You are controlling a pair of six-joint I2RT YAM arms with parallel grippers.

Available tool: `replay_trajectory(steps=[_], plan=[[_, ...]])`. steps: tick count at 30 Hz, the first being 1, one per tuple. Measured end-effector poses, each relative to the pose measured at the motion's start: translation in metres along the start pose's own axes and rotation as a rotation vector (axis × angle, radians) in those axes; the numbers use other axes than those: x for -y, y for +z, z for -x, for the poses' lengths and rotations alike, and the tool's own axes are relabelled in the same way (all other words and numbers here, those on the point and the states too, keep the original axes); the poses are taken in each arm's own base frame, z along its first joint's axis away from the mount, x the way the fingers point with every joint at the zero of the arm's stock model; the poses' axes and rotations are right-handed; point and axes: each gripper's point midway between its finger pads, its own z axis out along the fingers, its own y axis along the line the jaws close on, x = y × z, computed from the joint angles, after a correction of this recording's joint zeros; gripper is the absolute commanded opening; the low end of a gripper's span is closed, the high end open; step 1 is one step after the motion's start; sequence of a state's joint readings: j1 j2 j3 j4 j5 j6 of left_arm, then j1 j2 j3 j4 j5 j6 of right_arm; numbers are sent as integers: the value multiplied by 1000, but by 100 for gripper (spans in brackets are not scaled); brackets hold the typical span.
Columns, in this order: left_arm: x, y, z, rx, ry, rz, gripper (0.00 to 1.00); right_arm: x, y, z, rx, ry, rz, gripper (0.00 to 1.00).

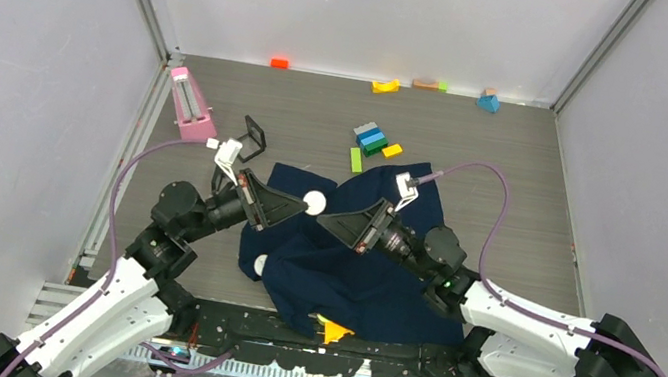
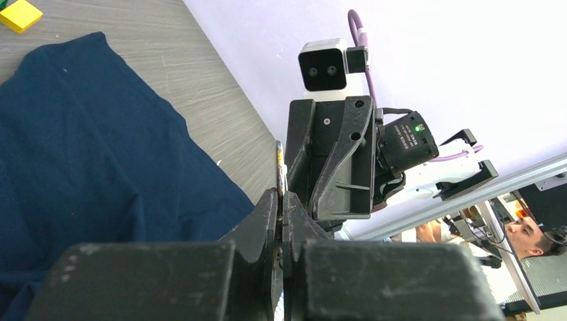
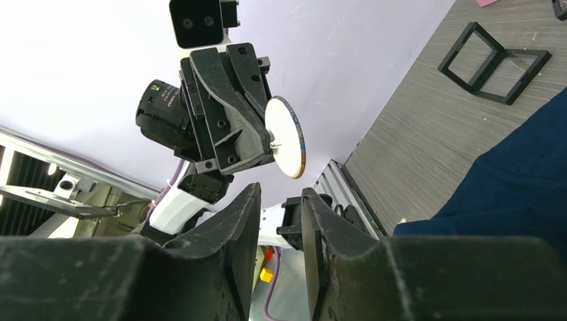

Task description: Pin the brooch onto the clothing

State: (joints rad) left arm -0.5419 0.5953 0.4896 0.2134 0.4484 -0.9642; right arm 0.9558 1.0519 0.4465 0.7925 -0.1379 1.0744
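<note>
The brooch (image 1: 313,203) is a small round disc showing its pale back, and my left gripper (image 1: 305,203) is shut on its edge, holding it in the air above the clothing (image 1: 367,275). That clothing is a dark navy T-shirt lying crumpled on the table. In the left wrist view the brooch (image 2: 280,167) appears edge-on between the closed jaws. My right gripper (image 1: 325,219) points at it from the right, fingertips a short way off. In the right wrist view the brooch (image 3: 285,137) hangs above my right gripper (image 3: 274,194), which is open with nothing between its fingers.
A small white round piece (image 1: 260,263) lies at the shirt's left edge. A yellow wedge (image 1: 333,330) sits by the near edge. A pink stand (image 1: 189,105) and a black frame (image 1: 254,138) are at back left. Coloured blocks (image 1: 373,139) lie behind the shirt.
</note>
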Motion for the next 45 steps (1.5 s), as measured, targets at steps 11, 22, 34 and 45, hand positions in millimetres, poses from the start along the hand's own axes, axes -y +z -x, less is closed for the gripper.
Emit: replay_trajectory(steps=[11, 22, 34, 45], plan=[[5, -2, 4, 20, 9, -19, 0, -5, 13, 8, 25, -25, -5, 32], [10, -1, 6, 35, -5, -41, 0, -8, 18, 15, 37, -65, -18, 21], [-9, 10, -9, -66, -30, 15, 88, 1, 13, 18, 31, -126, -67, 1], [-7, 13, -7, -357, 235, 108, 97, 52, -23, 45, -186, -275, -420, 1]])
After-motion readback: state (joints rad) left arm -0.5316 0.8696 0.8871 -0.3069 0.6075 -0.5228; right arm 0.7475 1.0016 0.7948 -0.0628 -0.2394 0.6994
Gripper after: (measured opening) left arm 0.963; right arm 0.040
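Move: Held out edge-on at the left fingertips, the brooch has its middle about 2 cm right and 1 cm ahead of the left hand point, at its height. From the right hand it lies roughly 3 cm left, 2 cm ahead and 1 cm up. The clothing's middle is some 5 cm right, 1 cm ahead and 23 cm below the right hand; a white disc on it lies about 13 cm left and 4 cm back. Easing about 2 cm forward, 1.5 cm up and 1 cm left to the brooch, the half-open right fingers shut on its right-hand side. Only then does the left hand, nearly still, open wide and let go, its fingertips dipping some 25 degrees. The right hand carries the brooch about 5 cm right, 4 cm down and 3 cm forward, fingertips tipping down too. ##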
